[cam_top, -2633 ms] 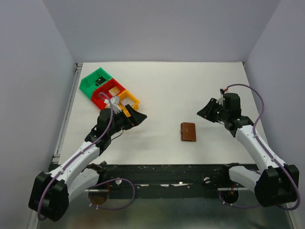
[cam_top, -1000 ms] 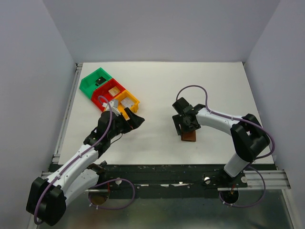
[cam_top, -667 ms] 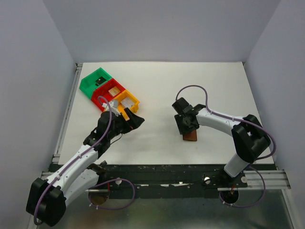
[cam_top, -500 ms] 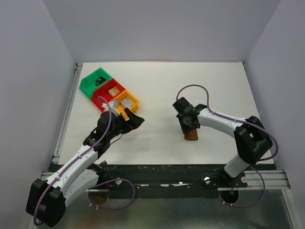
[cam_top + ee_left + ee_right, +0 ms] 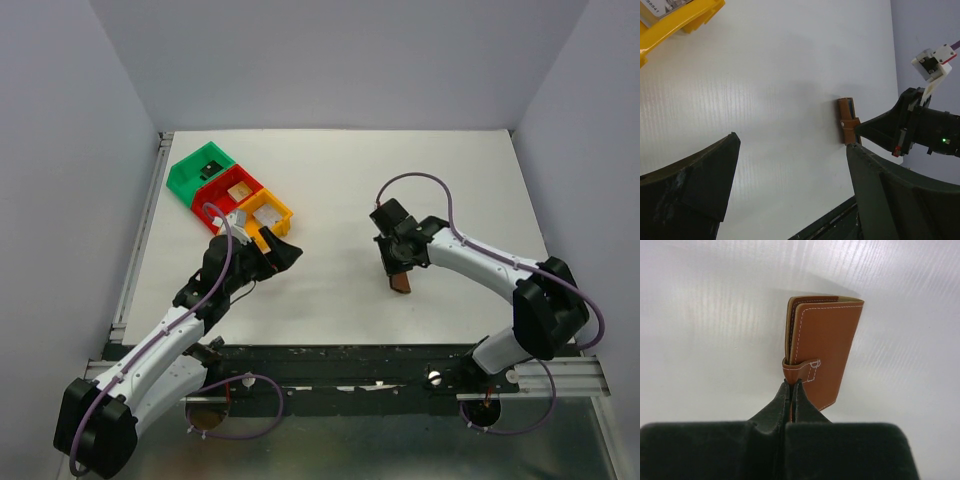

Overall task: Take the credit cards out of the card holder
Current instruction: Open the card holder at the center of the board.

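Observation:
The card holder (image 5: 822, 345) is a brown leather wallet, closed, with its small tab wrapped over the edge. It is tipped up on its edge on the white table (image 5: 340, 180). My right gripper (image 5: 792, 384) is shut on the card holder's near edge just below the tab, with a sliver of leather pinched between the fingers. From above, the right gripper (image 5: 397, 257) covers the top of the card holder (image 5: 402, 283). The credit cards are hidden inside it. My left gripper (image 5: 290, 250) hovers wide open and holds nothing; its wrist view shows the card holder (image 5: 846, 120) far off.
Joined green (image 5: 205, 168), red (image 5: 228, 192) and yellow (image 5: 265, 212) bins sit at the back left, just beyond my left gripper, with small items in them. The yellow bin's corner (image 5: 680, 20) shows in the left wrist view. Grey walls enclose the table.
My right gripper has shut on the card holder's edge, and the holder has tipped from flat onto its edge, shifting slightly right. The left arm has barely moved.

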Action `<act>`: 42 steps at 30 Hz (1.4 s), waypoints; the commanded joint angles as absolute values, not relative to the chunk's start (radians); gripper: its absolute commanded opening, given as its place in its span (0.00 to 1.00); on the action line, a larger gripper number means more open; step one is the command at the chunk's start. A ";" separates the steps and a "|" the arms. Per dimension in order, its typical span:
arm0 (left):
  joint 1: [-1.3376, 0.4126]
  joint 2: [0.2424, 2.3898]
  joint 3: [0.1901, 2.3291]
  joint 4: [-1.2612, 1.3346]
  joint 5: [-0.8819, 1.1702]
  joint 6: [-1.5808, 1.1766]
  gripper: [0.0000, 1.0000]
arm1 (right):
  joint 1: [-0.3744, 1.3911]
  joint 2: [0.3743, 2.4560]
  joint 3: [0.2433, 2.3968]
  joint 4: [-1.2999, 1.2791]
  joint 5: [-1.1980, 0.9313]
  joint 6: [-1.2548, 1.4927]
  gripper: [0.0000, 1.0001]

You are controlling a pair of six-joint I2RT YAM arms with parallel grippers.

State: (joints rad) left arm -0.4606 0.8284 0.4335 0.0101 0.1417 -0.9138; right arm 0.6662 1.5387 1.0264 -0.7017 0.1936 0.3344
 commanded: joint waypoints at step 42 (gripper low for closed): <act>-0.225 1.114 0.509 1.595 0.907 -1.425 0.99 | 0.472 1.178 0.796 0.962 -1.204 1.173 0.00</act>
State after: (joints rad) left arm -0.1921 1.1149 0.4469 1.2476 0.8017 -1.4048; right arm 0.4740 1.1614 0.7990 0.8146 -1.1496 1.1019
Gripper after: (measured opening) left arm 0.993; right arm 0.012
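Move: The card holder is already pinched by its strap in the right fingers, its middle about 3 cm below that hand, some 2 cm to its right and roughly level fore and aft. From the open left hand it lies about 27 cm to the right, 1 cm back and 12 cm lower; the yellow box is some 16 cm ahead of that hand, 6 cm to its left and 14 cm below. Keeping its shut pinch on the strap, the right hand carries the card holder nearly 30 cm up off the board while swinging it roughly 10 cm left and, mostly later, 9 cm back, the wrist rolling close to 90 degrees so that the fingers go from pointing down to pointing left at the left hand. The left hand, fingers staying wide open and touching nothing, starts a little later and rises about 18 cm, first tipping its fingertips up and then turning clockwise as well, to face the card holder coming towards it. ##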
